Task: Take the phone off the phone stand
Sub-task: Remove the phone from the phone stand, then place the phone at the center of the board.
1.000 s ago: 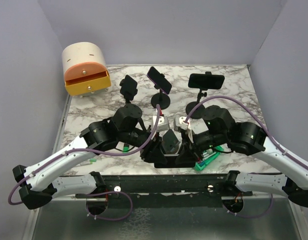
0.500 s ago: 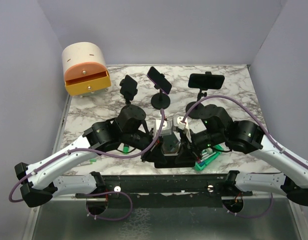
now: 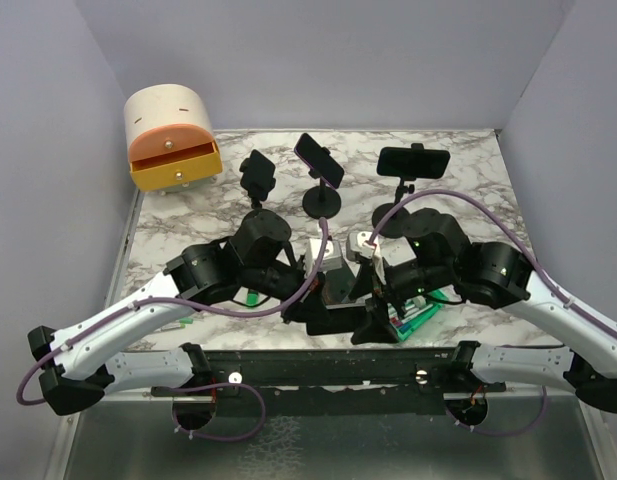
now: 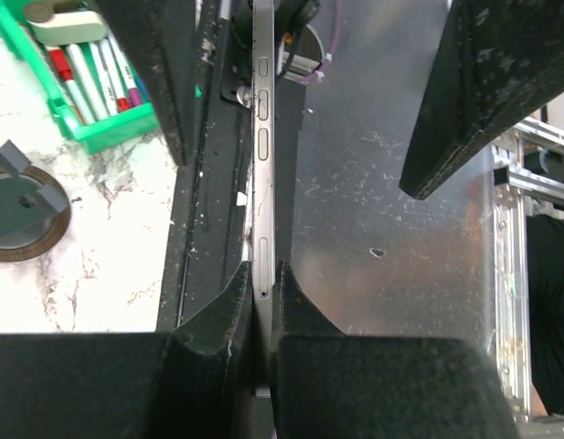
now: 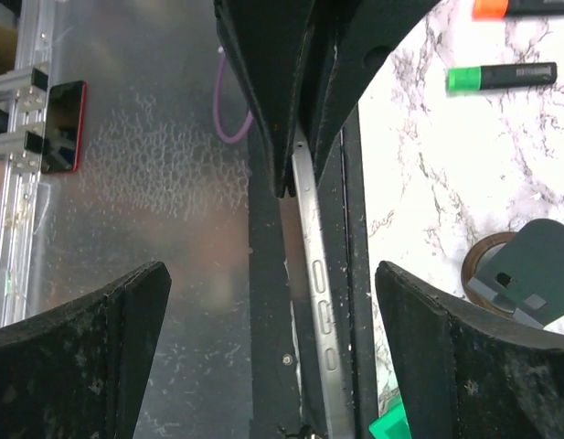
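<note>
The phone (image 4: pixel 263 137) is seen edge-on as a thin grey strip with side buttons. My left gripper (image 4: pixel 261 274) is shut on its lower end. In the right wrist view the same phone (image 5: pixel 311 265) runs between the wide-apart fingers of my open right gripper (image 5: pixel 272 274), which touch nothing. From above, both grippers meet over the table's near edge, the left gripper (image 3: pixel 323 295) holding the phone (image 3: pixel 338 285) and the right gripper (image 3: pixel 376 312) beside it. An empty grey phone stand (image 5: pixel 528 270) on a round base sits nearby on the marble.
Three stands holding phones line the back: left (image 3: pixel 258 175), middle (image 3: pixel 320 160), right (image 3: pixel 413 160). A cream and orange drawer box (image 3: pixel 173 140) sits at the back left. A green tray of markers (image 4: pixel 90 82) and a loose green marker (image 5: pixel 501 75) lie near the black front rail (image 3: pixel 308 370).
My right gripper has opened and let go of the phone. My left gripper has closed onto the phone and now holds it alone.
</note>
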Tool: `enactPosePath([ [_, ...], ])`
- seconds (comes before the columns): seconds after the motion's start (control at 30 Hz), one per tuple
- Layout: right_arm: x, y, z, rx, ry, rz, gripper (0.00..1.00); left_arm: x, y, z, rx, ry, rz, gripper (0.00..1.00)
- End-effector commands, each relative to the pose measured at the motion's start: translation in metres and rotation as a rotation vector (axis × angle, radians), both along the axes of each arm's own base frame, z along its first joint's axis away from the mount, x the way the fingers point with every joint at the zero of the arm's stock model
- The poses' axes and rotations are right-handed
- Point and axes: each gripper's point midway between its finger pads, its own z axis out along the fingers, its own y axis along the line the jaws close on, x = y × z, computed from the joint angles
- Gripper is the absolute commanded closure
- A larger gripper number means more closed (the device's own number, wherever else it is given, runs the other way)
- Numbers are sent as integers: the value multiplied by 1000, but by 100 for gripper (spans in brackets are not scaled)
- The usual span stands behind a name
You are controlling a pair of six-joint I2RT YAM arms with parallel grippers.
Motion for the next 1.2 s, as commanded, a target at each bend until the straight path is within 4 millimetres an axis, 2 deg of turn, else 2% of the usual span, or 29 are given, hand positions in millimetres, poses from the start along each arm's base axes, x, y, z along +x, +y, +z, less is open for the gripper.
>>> enactPosePath([
  [0.0, 8, -2, 36, 107, -74, -66, 0, 19, 1, 27, -93, -100, 122, 100],
  [0.13, 32, -12, 61, 205, -166, -245, 0, 44, 15, 29, -112, -168, 316, 100],
  [0.2, 42, -18, 74, 275, -202, -332, 0, 56, 25, 36, -176, -196, 428, 100],
  [0.27, 50, -25, 83, 349, -227, -415, 0, 68, 39, 39, -236, -197, 563, 100],
  [0.33, 60, -32, 85, 401, -237, -498, 0, 82, 57, 33, -266, -175, 721, 100],
  [0.43, 76, -41, 78, 445, -239, -627, 0, 99, 79, 4, -256, -101, 932, 100],
  [0.5, 86, -49, 72, 475, -240, -707, 0, 107, 91, -26, -229, -47, 1051, 100],
  [0.6, 92, -57, 68, 534, -229, -777, 0, 114, 103, -55, -238, 41, 1186, 100],
  [0.7, 93, -62, 62, 556, -216, -805, 1, 122, 108, -83, -226, 99, 1286, 100],
  [0.83, 93, -65, 49, 539, -196, -824, 1, 129, 98, -113, -244, 173, 1343, 100],
  [1.0, 93, -64, 31, 497, -170, -832, 2, 141, 84, -137, -257, 220, 1392, 100],
  [1.17, 92, -63, 18, 483, -147, -836, 2, 151, 74, -152, -275, 278, 1449, 100],
])
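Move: Between the two hands hangs the phone, already off its stand: its middle is about 6 cm to the right of the left hand, which grips one end, and 5 cm left of the right hand. The clear table it goes to is some 18 cm ahead, 7 left and 26 below the left hand. From that hand, the empty stand is 17 ahead and 8 right, the green marker 17 ahead and 15 left; the tray is 14 ahead and 14 right of the right hand. Swinging the phone out of the right hand's open fingers, the left hand keeps its pinch and goes forward and left with only a slight rise, then drops about 18 cm towards the bare table between marker and stand, turning nearly 80 degrees counter-clockwise. The right hand, still wide open, backs off forward and right over the tray, rising some 7 cm before sinking again and turning clockwise. ##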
